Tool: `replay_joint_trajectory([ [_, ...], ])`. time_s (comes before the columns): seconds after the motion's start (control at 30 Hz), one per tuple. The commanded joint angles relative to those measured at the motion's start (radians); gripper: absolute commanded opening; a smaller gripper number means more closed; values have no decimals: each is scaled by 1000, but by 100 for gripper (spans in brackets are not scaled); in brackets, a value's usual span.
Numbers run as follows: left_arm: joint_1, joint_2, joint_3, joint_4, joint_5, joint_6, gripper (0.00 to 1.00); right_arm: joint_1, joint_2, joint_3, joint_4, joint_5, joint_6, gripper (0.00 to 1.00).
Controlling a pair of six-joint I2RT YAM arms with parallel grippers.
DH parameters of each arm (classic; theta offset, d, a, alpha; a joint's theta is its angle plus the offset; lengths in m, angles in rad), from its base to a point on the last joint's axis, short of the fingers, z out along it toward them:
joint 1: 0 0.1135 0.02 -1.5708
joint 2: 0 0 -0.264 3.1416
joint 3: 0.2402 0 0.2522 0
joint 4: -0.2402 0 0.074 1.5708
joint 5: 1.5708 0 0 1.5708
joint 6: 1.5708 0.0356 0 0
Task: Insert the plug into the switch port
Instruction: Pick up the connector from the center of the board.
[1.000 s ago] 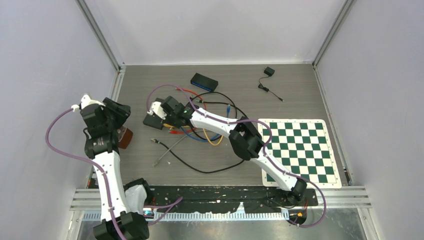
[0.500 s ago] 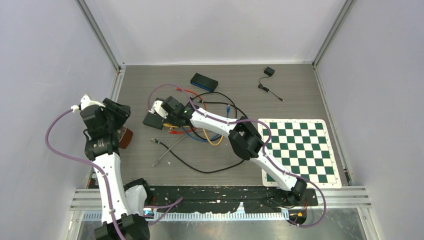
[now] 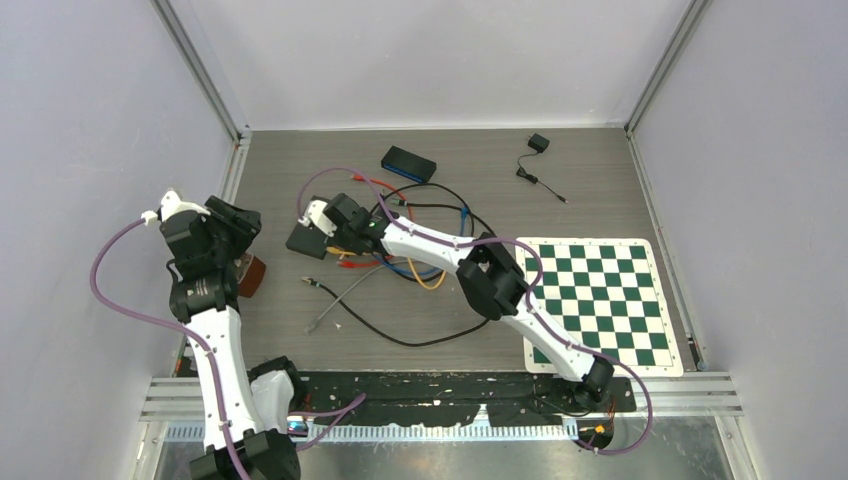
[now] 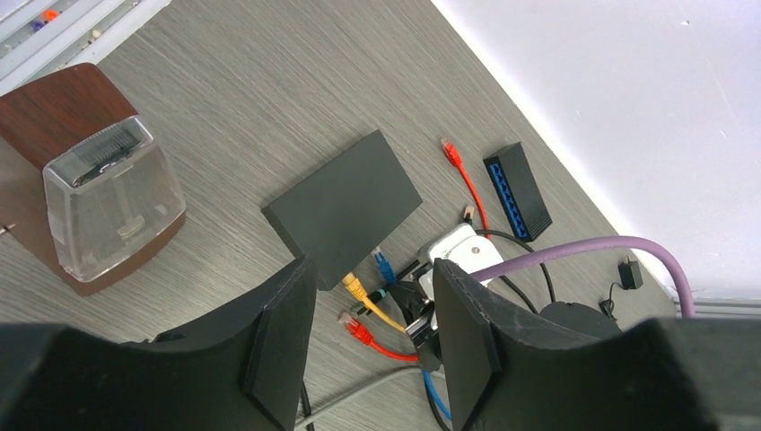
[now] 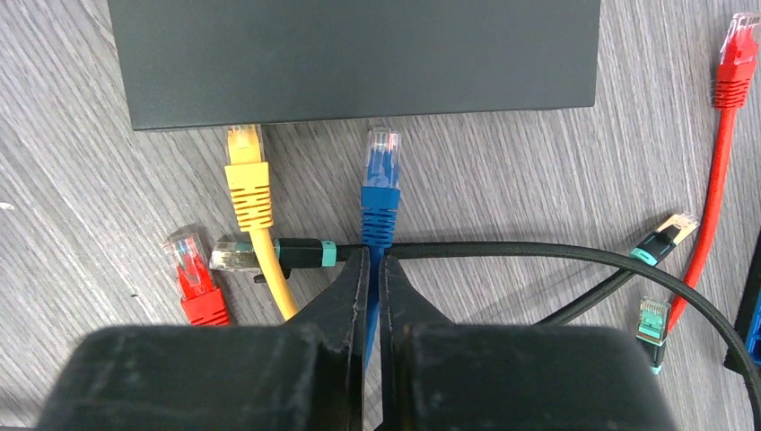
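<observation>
The black switch [image 5: 359, 54] lies flat across the top of the right wrist view, its port side facing me. My right gripper [image 5: 369, 256] is shut on the blue cable just behind the blue plug [image 5: 380, 184]. The plug's clear tip points at the switch edge and stops just short of it. Beside it, a yellow plug [image 5: 247, 175] reaches the same edge. From above, the right gripper [image 3: 338, 238] sits next to the switch [image 3: 306, 240]. My left gripper [image 4: 372, 296] hovers open and empty, looking down on the switch [image 4: 345, 202].
A red plug [image 5: 193, 274] and a teal-collared black plug [image 5: 269, 253] lie left of my fingers, with a black cable crossing under the blue one. A blue switch [image 3: 409, 163], a power adapter [image 3: 538, 143], a chessboard [image 3: 600, 300] and a wooden box [image 4: 99, 180] are nearby.
My right gripper has closed onto the blue cable and the cable bundle has shifted slightly. The left arm has not moved.
</observation>
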Motion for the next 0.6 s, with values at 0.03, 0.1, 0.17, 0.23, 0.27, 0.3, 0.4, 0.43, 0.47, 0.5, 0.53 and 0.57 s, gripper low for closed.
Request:
replay_joint_trajectory([
  [0.03,9,-4,-4,25,-12,21,54,-21,-126,-76,112,-60,-1,5],
  [0.1,9,16,1,21,2,25,55,-28,-154,-113,152,-85,6,5],
  [0.17,9,45,7,19,33,33,55,-39,-175,-138,193,-120,25,5],
  [0.23,9,73,14,18,57,41,55,-46,-187,-156,213,-167,41,5],
  [0.27,8,90,18,19,70,44,55,-48,-193,-165,217,-181,47,5],
  [0.3,7,109,22,19,84,49,55,-50,-194,-170,225,-187,56,5],
  [0.4,-12,163,35,17,118,70,54,-53,-191,-174,230,-215,77,5],
  [0.43,-23,180,41,16,119,76,54,-52,-189,-176,233,-218,86,5],
  [0.47,-33,197,44,15,120,80,54,-53,-188,-177,234,-223,93,5],
  [0.5,-44,213,50,15,116,88,54,-54,-184,-176,235,-229,97,5],
  [0.53,-55,233,58,14,111,93,54,-54,-182,-175,234,-233,107,5],
  [0.57,-66,255,68,12,107,100,54,-55,-179,-175,233,-238,112,5],
])
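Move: About 9 cm to the right hand's left and 2 cm ahead lies the middle of the black switch, at about its height, with the blue connector already gripped and pointing at the port side. The yellow plug is some 4 cm back and 3 cm left of this hand, the red plug 6 cm back and 1 cm left. From the empty left hand, the switch is roughly 10 cm ahead, 10 cm right and 21 cm below; the brown sharpener is 4 cm left, 1 cm back and 17 cm below. Raising the blue connector about 2 cm off the board, the right hand keeps its fingers shut on the cable just behind the plug and rolls some 10 degrees, left side up, with almost no sideways travel. Meanwhile the open left hand sinks about 5 cm and reaches 2 cm forward towards the switch, tipping its fingers down, touching nothing. ##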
